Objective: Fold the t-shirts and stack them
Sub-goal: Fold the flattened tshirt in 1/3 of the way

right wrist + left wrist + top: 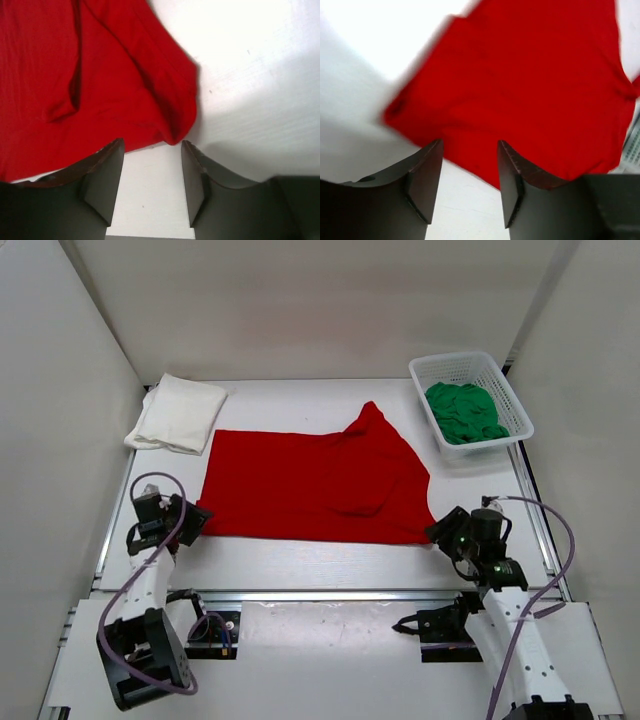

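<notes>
A red t-shirt [315,485] lies spread across the middle of the table, one part rising in a peak at its far right. A folded white t-shirt [178,412] sits at the far left. The green t-shirt [464,412] is bunched inside the basket. My left gripper [192,518] stands open at the red shirt's near left corner, nothing between its fingers; the red cloth [520,85] lies just beyond the left gripper [470,150]. My right gripper [441,530] is open at the near right corner; the red cloth's corner [172,130] lies just ahead of the right gripper [151,147].
A white mesh basket [516,400] stands at the far right corner of the table. White walls enclose the table on three sides. A metal rail [350,595] runs along the near edge in front of the arm bases.
</notes>
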You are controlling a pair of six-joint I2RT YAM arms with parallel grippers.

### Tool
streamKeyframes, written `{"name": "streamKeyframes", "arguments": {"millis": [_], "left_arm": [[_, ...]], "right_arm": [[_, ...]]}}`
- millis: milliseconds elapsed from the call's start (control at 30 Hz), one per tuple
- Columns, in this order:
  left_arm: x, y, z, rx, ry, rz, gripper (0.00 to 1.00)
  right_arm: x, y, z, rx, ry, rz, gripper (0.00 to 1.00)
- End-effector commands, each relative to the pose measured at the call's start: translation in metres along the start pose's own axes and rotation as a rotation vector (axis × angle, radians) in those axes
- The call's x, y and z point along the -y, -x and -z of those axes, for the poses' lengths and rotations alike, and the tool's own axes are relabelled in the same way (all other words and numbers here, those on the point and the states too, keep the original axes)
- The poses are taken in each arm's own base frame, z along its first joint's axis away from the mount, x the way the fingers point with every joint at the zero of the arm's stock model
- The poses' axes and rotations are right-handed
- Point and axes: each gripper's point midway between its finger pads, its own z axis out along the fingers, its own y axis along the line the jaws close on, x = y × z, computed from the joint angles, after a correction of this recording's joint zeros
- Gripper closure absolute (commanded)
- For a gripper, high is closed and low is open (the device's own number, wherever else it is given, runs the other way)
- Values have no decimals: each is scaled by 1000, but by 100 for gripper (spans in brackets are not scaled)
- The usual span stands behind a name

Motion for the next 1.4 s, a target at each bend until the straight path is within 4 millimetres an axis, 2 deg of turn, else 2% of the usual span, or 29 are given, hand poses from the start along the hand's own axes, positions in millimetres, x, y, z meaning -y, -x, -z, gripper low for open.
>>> {"name": "streamKeyframes", "arguments": {"millis": [0, 33, 67, 100, 133, 167, 200, 233, 300, 333, 367, 433, 467, 533, 567, 733, 767, 800, 867, 1033, 1100, 1133, 1200, 1233, 1300, 1333, 1367], "left_arm": [[47, 11, 7, 76, -145, -126, 44], [60, 3, 7, 69, -182, -166, 50], [68, -13, 5, 43, -201, -204, 53], [81, -31, 4, 5, -250, -247, 56], [92, -39, 5, 3, -271, -271, 59], [101, -59, 5, -28, -292, -323, 62], [116, -75, 5, -47, -331, -367, 68], [126, -91, 7, -79, -358, -409, 71], [142, -110, 8, -119, -412, -444, 74], [149, -121, 7, -146, -432, -464, 75], [156, -124, 8, -141, -453, -474, 75], [159, -139, 3, -184, -464, -499, 75], [161, -143, 3, -193, -477, -503, 75], [158, -153, -1, -230, -479, -509, 75], [163, -156, 0, -231, -499, -502, 74], [152, -178, -6, -280, -490, -535, 75], [146, -183, -7, -297, -485, -536, 74], [147, -184, -6, -303, -495, -529, 74], [135, -184, -10, -314, -472, -516, 75], [129, -186, -9, -316, -476, -528, 75], [123, -186, -9, -324, -469, -521, 75], [120, -186, -10, -325, -466, -521, 74], [115, -186, -11, -324, -457, -517, 75], [112, -187, -11, -328, -454, -515, 75], [111, -187, -11, -325, -457, -519, 74], [109, -188, -11, -330, -452, -514, 74], [108, -190, -10, -342, -453, -514, 75]], "right_arm": [[-33, 26, 8, 49, 77, 159, 59], [-46, 21, 5, 33, 125, 207, 75], [-52, 18, -2, 22, 133, 223, 85], [-61, 7, -9, -15, 156, 270, 100], [-74, -4, -9, -47, 194, 324, 100], [-77, -6, -19, -52, 180, 352, 100], [-92, -13, -25, -71, 206, 396, 100], [-97, -23, -33, -112, 219, 433, 100], [-111, -22, -44, -119, 243, 447, 100], [-112, -23, -52, -135, 248, 451, 100], [-118, -20, -55, -128, 266, 456, 100], [-119, -25, -67, -157, 254, 466, 100], [-125, -20, -69, -148, 264, 472, 100], [-129, -25, -75, -163, 266, 480, 100], [-131, -24, -76, -160, 266, 474, 100], [-134, -31, -87, -191, 269, 459, 100], [-130, -35, -91, -209, 255, 459, 100], [-132, -35, -91, -207, 264, 463, 100], [-132, -41, -94, -227, 266, 464, 100], [-141, -50, -99, -260, 275, 484, 100], [-148, -49, -104, -264, 288, 482, 100], [-145, -52, -110, -280, 282, 471, 100], [-159, -44, -117, -275, 314, 452, 100], [-157, -43, -123, -281, 299, 427, 100], [-185, -26, -135, -246, 347, 418, 100], [-186, -23, -146, -250, 335, 408, 100], [-205, -11, -151, -232, 359, 406, 100]]}}
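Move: The red t-shirt lies flat, with a crease in its right half about 8 cm ahead and 16 cm left of the right hand, some 5 cm lower. Its near-right corner is about 2 cm ahead of that hand, and its bunched far part about 31 cm ahead and 16 cm left. The left hand's spot on the near edge is some 20 cm right, 2 cm back and 4 cm below; the near-left corner lies about 4 cm left and 1 cm ahead. To the crease in the red t-shirt comes the right hand, its fingers shutting empty as it swings left, sinks onto the cloth and slides forward, ending about 15 cm left and 12 cm ahead, turned some 35 degrees counter-clockwise. The left hand sweeps about 20 cm right along the near edge, turning clockwise, rising slightly, then lowering to the edge as its fingers narrow to a small gap. ##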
